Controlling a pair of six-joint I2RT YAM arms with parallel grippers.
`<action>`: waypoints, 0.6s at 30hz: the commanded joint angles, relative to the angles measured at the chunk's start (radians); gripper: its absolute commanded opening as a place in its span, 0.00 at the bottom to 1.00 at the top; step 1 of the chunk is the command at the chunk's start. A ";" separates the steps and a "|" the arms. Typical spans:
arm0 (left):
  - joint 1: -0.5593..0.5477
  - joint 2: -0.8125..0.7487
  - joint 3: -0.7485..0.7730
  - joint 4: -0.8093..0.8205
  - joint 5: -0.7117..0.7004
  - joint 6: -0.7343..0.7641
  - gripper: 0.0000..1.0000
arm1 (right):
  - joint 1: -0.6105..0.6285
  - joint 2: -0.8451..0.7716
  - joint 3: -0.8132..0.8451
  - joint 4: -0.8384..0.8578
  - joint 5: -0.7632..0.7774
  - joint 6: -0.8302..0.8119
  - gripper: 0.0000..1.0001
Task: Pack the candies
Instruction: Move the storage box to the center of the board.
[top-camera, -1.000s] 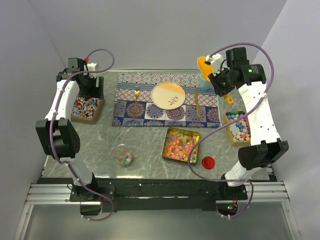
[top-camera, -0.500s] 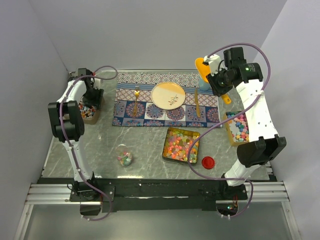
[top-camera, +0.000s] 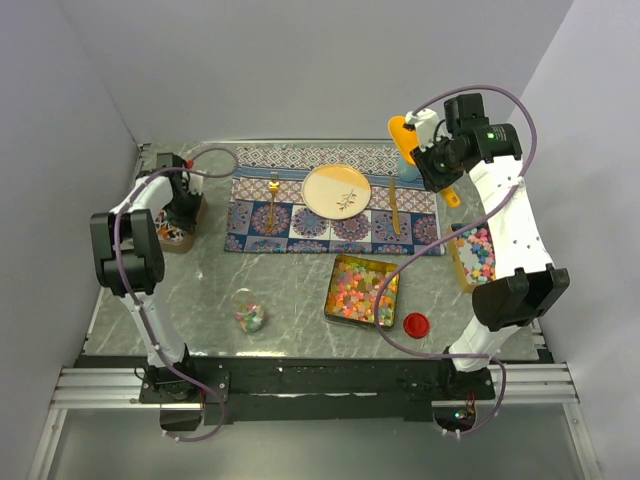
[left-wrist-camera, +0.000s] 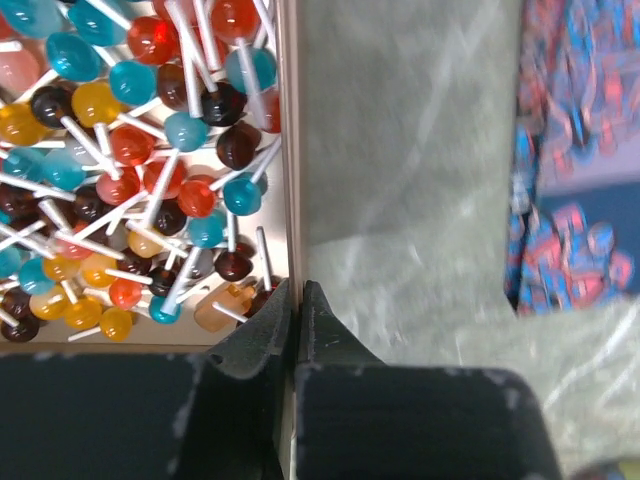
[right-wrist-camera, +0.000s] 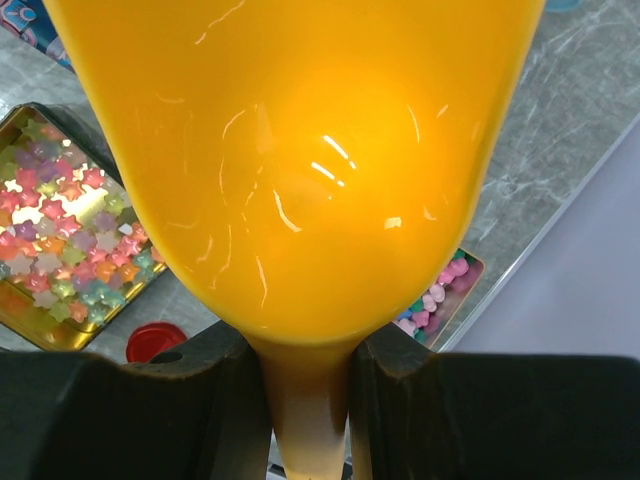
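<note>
The candies (top-camera: 362, 288) are small mixed-colour sweets filling a gold tin (top-camera: 336, 302) at the table's middle front; the right wrist view shows the candies (right-wrist-camera: 60, 235) at left. A few more lie in a clear jar (top-camera: 249, 312). My right gripper (top-camera: 420, 135) is high at the back right, shut on the handle of an orange scoop (right-wrist-camera: 300, 150), whose bowl fills the wrist view. My left gripper (left-wrist-camera: 297, 290) is at the far left, shut on the thin wall of a lollipop box (left-wrist-camera: 288, 150).
A patterned mat (top-camera: 300, 225) at the back carries a plate (top-camera: 336, 190), a fork (top-camera: 272, 200) and a knife (top-camera: 393, 208). A red lid (top-camera: 416, 323) lies right of the tin. A box of pink and blue sweets (top-camera: 478, 255) stands at the right edge.
My left gripper has come down at the lollipop box and closed on its wall, the left arm folding back. The right arm has edged left with the scoop.
</note>
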 joint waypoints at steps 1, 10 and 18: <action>0.014 -0.192 -0.111 0.013 0.038 0.084 0.01 | 0.015 -0.003 0.038 0.016 -0.007 0.002 0.00; 0.035 -0.545 -0.404 -0.089 0.171 0.421 0.01 | 0.021 0.001 0.026 0.012 -0.014 -0.003 0.00; 0.034 -0.712 -0.539 -0.157 0.331 0.662 0.01 | 0.041 0.003 0.014 0.012 -0.007 -0.006 0.00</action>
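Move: The left hand already grips the lollipop storage box by its right wall, near the near corner; the box's middle is about 7 cm ahead and 6 cm left. The open middle of the table lies some 18 cm back and 29 cm right of this hand, with the candy jar 23 cm back and 16 cm right, and the candy tin 17 cm back and 48 cm right. From the right hand, that open spot is roughly 13 cm back, 40 cm left and 28 cm below. The left hand, still pinching the storage box's wall, draws back about 16 cm, rising slightly, turning clockwise some 30 degrees. ##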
